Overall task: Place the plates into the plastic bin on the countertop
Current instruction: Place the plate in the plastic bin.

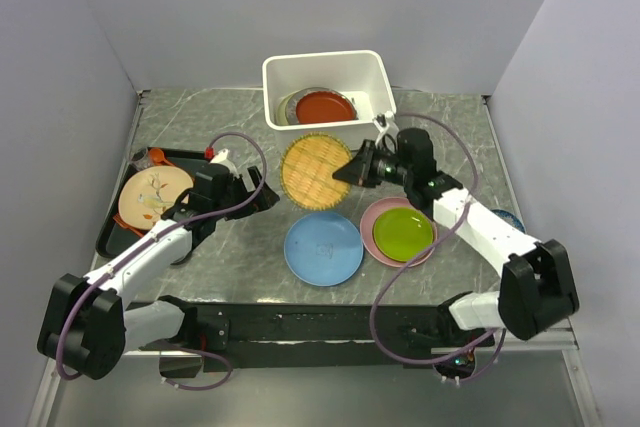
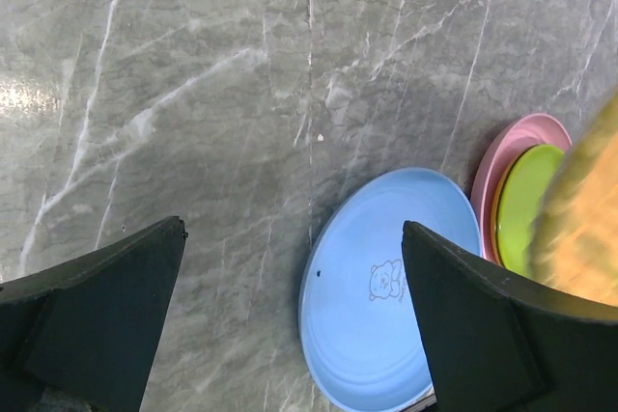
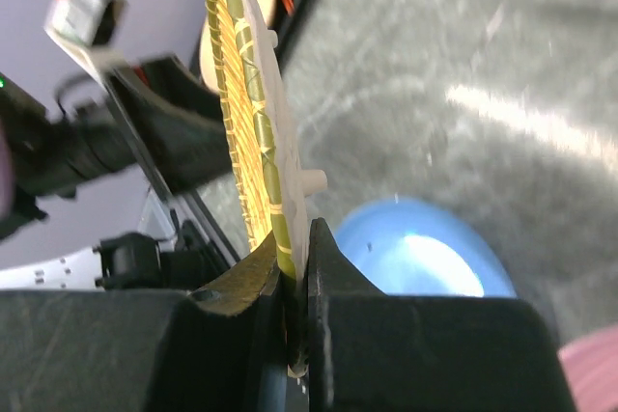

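Note:
My right gripper (image 1: 350,169) (image 3: 294,258) is shut on the right rim of the yellow woven disc (image 1: 315,171) (image 3: 246,94), which hangs above the countertop (image 1: 200,117) just in front of the white plastic bin (image 1: 320,129). Inside the bin lies a red plate (image 1: 325,105) on a grey one (image 1: 295,107). A blue plate (image 1: 323,248) (image 2: 377,325) sits flat near the middle front. To its right a lime green plate (image 1: 403,232) (image 2: 526,200) rests on a pink plate (image 1: 385,212) (image 2: 512,147). My left gripper (image 1: 262,192) (image 2: 292,229) hovers open left of the disc, holding nothing.
A flat black tray (image 1: 110,237) at the left carries a peach flower-patterned plate (image 1: 155,197). A small blue-and-white bowl (image 1: 508,219) peeks out behind my right arm. Grey walls close in the left, back and right sides.

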### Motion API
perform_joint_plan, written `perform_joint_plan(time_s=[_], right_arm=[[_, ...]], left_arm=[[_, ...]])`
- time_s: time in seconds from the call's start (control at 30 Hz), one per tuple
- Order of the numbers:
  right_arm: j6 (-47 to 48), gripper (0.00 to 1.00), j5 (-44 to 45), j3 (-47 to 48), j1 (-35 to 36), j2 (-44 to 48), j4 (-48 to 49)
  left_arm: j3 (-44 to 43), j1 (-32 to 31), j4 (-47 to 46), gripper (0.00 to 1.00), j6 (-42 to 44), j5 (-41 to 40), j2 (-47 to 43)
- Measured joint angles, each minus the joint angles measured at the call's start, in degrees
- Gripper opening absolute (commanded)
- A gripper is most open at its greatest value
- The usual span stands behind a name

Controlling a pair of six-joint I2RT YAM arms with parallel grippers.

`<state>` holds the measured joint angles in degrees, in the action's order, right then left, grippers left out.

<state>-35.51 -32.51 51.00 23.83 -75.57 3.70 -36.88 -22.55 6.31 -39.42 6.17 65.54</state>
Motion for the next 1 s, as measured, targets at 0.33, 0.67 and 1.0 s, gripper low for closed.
perform_joint_plan(time_s=[0.33, 0.67, 1.0], right_arm=[[2.16, 0.0, -1.38, 20.7, -1.44, -13.81, -4.66], [3.1, 0.0, 0.37, 33.86, -1.88, -22.12, -7.85], [6.1, 0.0, 6.64, 43.89, -2.47, -26.14, -12.96]], left_arm=[[0.0, 0.0, 0.87, 0.99, -0.02, -1.14, -1.05], [0.0, -0.04, 3.58, 0.99, -0.28, -2.8, -6.75], [0.0, -0.35, 3.61, 0.99, -0.24, -2.62, -4.37]])
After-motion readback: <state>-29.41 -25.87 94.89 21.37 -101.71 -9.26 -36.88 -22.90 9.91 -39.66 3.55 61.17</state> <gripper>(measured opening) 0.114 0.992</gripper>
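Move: The right hand already grips the yellow wicker plate in the air; the white bin it goes to has its middle about 20 cm ahead, 4 cm left and some 15 cm below. The red plate in the bin lies roughly 21 cm ahead, 5 cm left and 18 cm below. On the counter, about 20 cm below, are the blue plate 12 cm back and 5 cm left, and the green plate 8 cm back and 14 cm right. From the left hand the bin is about 20 cm ahead, 17 cm right and 6 cm below. The right arm carries the wicker plate some 15 cm forward from above the counter towards the bin, rising about 9 cm as it goes, quickest at first and easing off for a moment midway, to bring the plate high over the bin's near wall. Its fingers keep their pinch on the plate's right edge while the wrist tips up about 10 degrees and, late on, turns slightly clockwise. ##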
